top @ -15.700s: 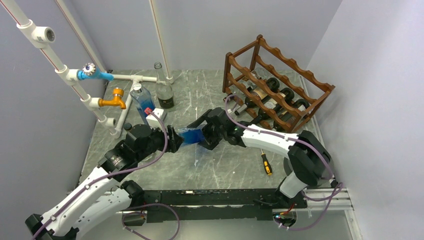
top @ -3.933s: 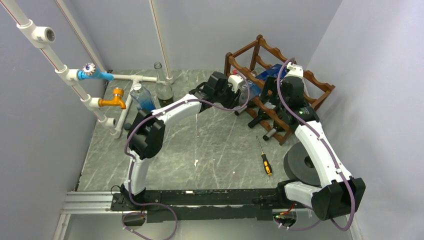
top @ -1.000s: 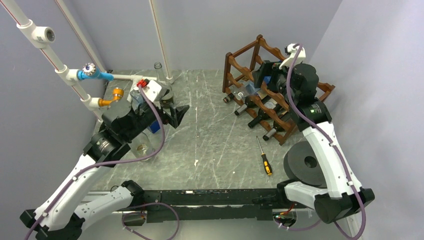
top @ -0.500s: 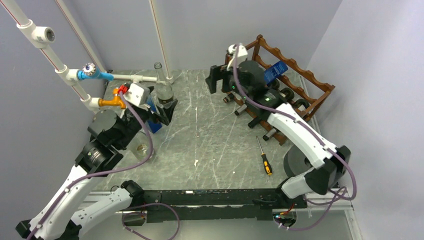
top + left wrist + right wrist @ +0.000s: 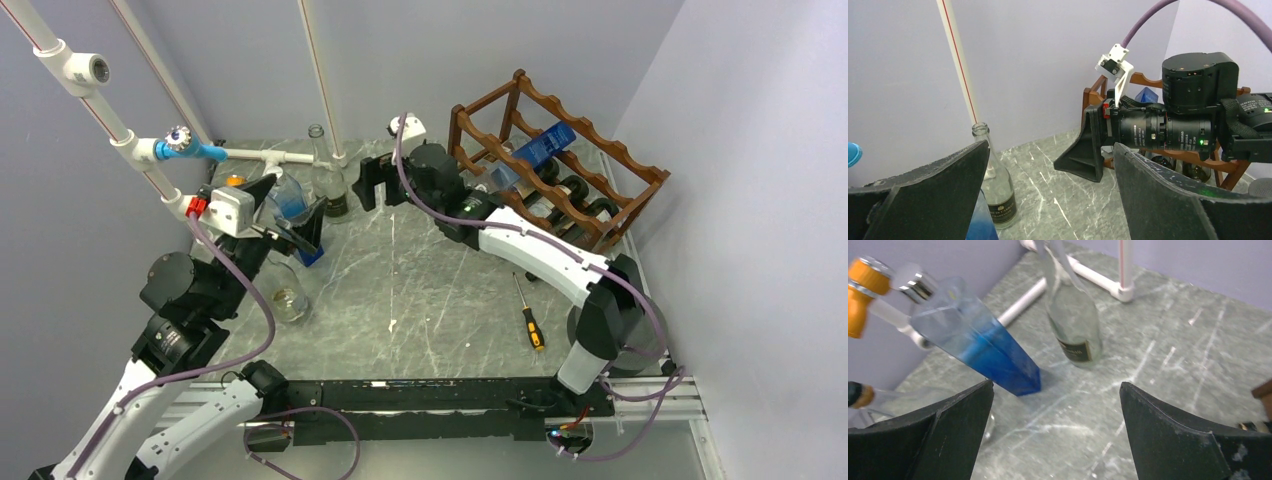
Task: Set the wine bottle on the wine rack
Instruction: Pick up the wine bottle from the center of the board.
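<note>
The dark reddish-brown wine rack (image 5: 600,150) stands at the back right, with a blue bottle (image 5: 540,148) lying across its top tier and dark bottles (image 5: 575,190) lower down. A clear wine bottle (image 5: 326,180) with a dark label stands upright by the back wall, also in the left wrist view as the clear wine bottle (image 5: 998,195) and the right wrist view (image 5: 1073,325). My right gripper (image 5: 372,185) hangs open just right of it, empty (image 5: 1055,435). My left gripper (image 5: 297,196) is open and empty (image 5: 1050,200), beside a second, square blue bottle (image 5: 292,210).
White pipes with a blue tap (image 5: 185,145) and an orange tap (image 5: 863,295) run along the left. A glass bottle (image 5: 286,300) stands near the left arm. A screwdriver (image 5: 531,325) lies front right, next to a grey disc (image 5: 600,335).
My right arm has swung left from the rack to the standing bottles, leaving the blue bottle on the top tier. My left arm has drawn back to the left.
</note>
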Controlling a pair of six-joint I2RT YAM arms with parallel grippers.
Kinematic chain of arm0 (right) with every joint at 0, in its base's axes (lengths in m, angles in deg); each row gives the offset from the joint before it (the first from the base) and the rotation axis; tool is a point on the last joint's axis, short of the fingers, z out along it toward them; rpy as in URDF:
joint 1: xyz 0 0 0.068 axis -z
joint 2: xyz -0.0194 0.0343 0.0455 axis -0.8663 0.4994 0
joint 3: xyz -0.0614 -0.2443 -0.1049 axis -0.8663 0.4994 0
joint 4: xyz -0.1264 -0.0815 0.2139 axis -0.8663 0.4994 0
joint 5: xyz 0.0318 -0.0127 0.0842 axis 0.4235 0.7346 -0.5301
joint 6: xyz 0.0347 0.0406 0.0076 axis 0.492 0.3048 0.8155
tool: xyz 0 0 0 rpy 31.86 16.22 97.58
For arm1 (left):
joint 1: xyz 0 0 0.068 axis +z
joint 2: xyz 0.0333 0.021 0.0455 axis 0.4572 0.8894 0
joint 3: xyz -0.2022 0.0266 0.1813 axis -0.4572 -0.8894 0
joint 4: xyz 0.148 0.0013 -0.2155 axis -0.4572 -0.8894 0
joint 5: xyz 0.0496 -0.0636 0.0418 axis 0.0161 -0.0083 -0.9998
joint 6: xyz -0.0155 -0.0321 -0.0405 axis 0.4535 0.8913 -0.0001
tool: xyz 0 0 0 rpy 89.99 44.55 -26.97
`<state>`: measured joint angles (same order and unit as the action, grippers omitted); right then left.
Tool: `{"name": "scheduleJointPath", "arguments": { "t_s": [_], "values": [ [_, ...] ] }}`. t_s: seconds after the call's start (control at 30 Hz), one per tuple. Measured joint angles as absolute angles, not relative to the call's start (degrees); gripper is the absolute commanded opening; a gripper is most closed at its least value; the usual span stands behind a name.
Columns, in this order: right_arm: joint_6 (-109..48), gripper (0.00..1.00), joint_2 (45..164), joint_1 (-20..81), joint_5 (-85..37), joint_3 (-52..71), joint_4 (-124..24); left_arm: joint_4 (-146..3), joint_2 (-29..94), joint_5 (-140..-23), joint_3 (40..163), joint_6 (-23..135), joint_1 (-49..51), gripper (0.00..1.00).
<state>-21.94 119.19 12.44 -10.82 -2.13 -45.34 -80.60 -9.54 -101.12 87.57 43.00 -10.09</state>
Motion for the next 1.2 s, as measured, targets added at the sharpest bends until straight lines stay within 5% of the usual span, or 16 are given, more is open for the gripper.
{"name": "scheduleJointPath", "arguments": {
  "t_s": [0.57, 1.2],
  "values": [
    [-18.4, 1.0, 132.7, 3.5, -12.0, -1.0, -70.6, -79.7, -14.6, -104.3, 85.8, 43.6, -8.7, 0.99],
    [-17.7, 0.93, 149.2, 1.0, -10.4, -15.7, -71.1, -78.5, -13.8, -111.6, 84.7, 43.5, -8.2, 0.96]
  ]
}}
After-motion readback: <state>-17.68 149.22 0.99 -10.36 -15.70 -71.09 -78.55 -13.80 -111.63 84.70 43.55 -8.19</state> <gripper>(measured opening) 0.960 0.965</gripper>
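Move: The blue wine bottle stands about 21 cm to the right hand's left and some 2 cm ahead, its middle roughly 9 cm lower. From that hand the tall clear bottle lies about 10 cm ahead and 15 cm left, and the squat clear bottle about 9 cm back and 25 cm left, both some 10 cm lower. From the left hand the blue bottle is about 15 cm ahead, 3 cm left and 24 cm below. The right hand sweeps about 18 cm left towards the blue wine bottle, drawing back some 3 cm at first and then sinking to about 8 cm below its start as its open fingers come up facing the lower body, turning about 10 degrees counter-clockwise with its left side tipping up. Meanwhile the empty left hand, also open, shifts about 5 cm to its left high above the board and swings some 10 degrees counter-clockwise, its small draw back undone by the end. ##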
